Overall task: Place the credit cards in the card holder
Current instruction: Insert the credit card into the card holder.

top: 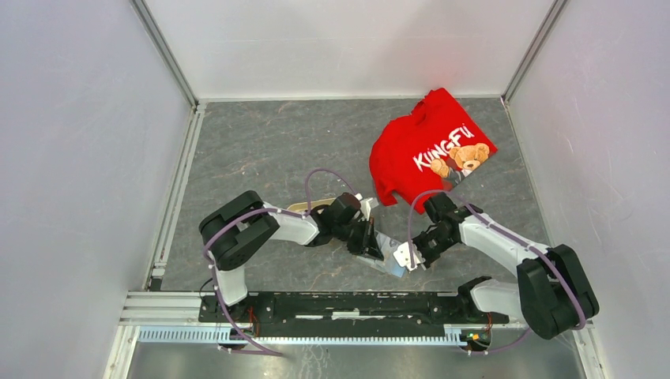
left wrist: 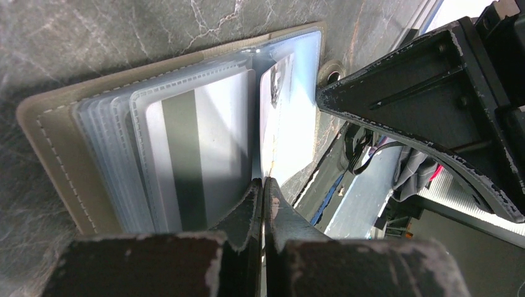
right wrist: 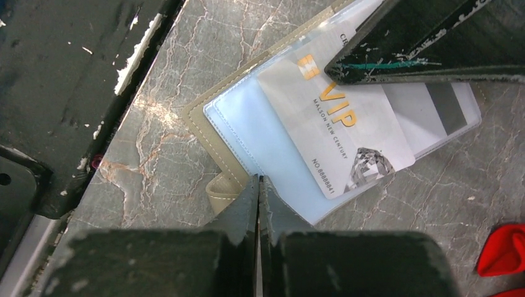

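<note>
The card holder [top: 385, 254] lies open on the grey table between both arms, its beige cover [left wrist: 49, 142] and clear sleeves showing. A pale credit card with a dark stripe [left wrist: 186, 154] sits in one sleeve. A pale "VIP" credit card [right wrist: 337, 133] lies partly in another sleeve, beside the striped card [right wrist: 442, 105]. My left gripper [left wrist: 264, 182] is shut on the edge of the VIP card. My right gripper [right wrist: 259, 179] is shut on the near edge of the sleeve under the VIP card, next to the holder's beige strap [right wrist: 220, 195].
A red shirt [top: 430, 146] with a bear print lies at the back right, its edge near my right gripper [right wrist: 501, 257]. A beige tray [top: 304, 207] peeks from behind the left arm. The arms' mounting rail [top: 316, 304] runs along the near edge.
</note>
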`<move>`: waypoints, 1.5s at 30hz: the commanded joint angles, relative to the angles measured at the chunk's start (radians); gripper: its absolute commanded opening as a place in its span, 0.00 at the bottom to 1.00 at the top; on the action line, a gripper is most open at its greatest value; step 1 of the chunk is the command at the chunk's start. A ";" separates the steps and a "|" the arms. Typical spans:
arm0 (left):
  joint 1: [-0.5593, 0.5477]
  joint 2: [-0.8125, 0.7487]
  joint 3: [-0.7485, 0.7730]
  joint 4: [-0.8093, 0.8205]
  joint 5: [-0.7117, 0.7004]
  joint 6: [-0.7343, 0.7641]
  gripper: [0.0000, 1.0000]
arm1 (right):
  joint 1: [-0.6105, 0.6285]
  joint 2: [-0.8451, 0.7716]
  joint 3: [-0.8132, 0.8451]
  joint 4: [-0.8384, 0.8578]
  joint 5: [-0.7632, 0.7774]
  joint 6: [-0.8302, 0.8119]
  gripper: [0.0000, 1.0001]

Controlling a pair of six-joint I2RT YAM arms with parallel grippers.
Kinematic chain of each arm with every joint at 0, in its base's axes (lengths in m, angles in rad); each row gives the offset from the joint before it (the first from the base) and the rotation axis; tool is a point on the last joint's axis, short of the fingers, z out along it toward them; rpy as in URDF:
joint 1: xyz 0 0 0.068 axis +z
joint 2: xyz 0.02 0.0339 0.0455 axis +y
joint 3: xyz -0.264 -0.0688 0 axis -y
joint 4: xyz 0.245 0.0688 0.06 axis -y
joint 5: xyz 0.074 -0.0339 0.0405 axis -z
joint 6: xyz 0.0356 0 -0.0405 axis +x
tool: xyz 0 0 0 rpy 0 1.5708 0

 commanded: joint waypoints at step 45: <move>-0.080 0.018 0.161 -0.174 -0.066 0.064 0.44 | 0.035 0.064 -0.009 0.039 0.095 -0.022 0.00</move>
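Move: The left fingers hold the VIP card by its near-left end; the clear pocket on the holder's right page has its middle about 3 cm to their right, 1 cm ahead and 1 cm below. The strap is some 7 cm right and level front to back; the striped card in the other page is about 4 cm ahead and 3 cm left. From the right fingertips, closed at the holder's strap end, the pocket lies about 4 cm left and 1 cm ahead. Keeping its pinch on the VIP card, the left hand slides it about 1 cm to the right, slightly back and down, towards the strap end of the pocket, then opens the fingers to nearly half, rises some 1.5 cm with a slight tilt, easing left, and edges right again over the card. The right hand keeps its closed fingertips on the holder's edge by the strap, settling barely half a centimetre and otherwise staying put. ##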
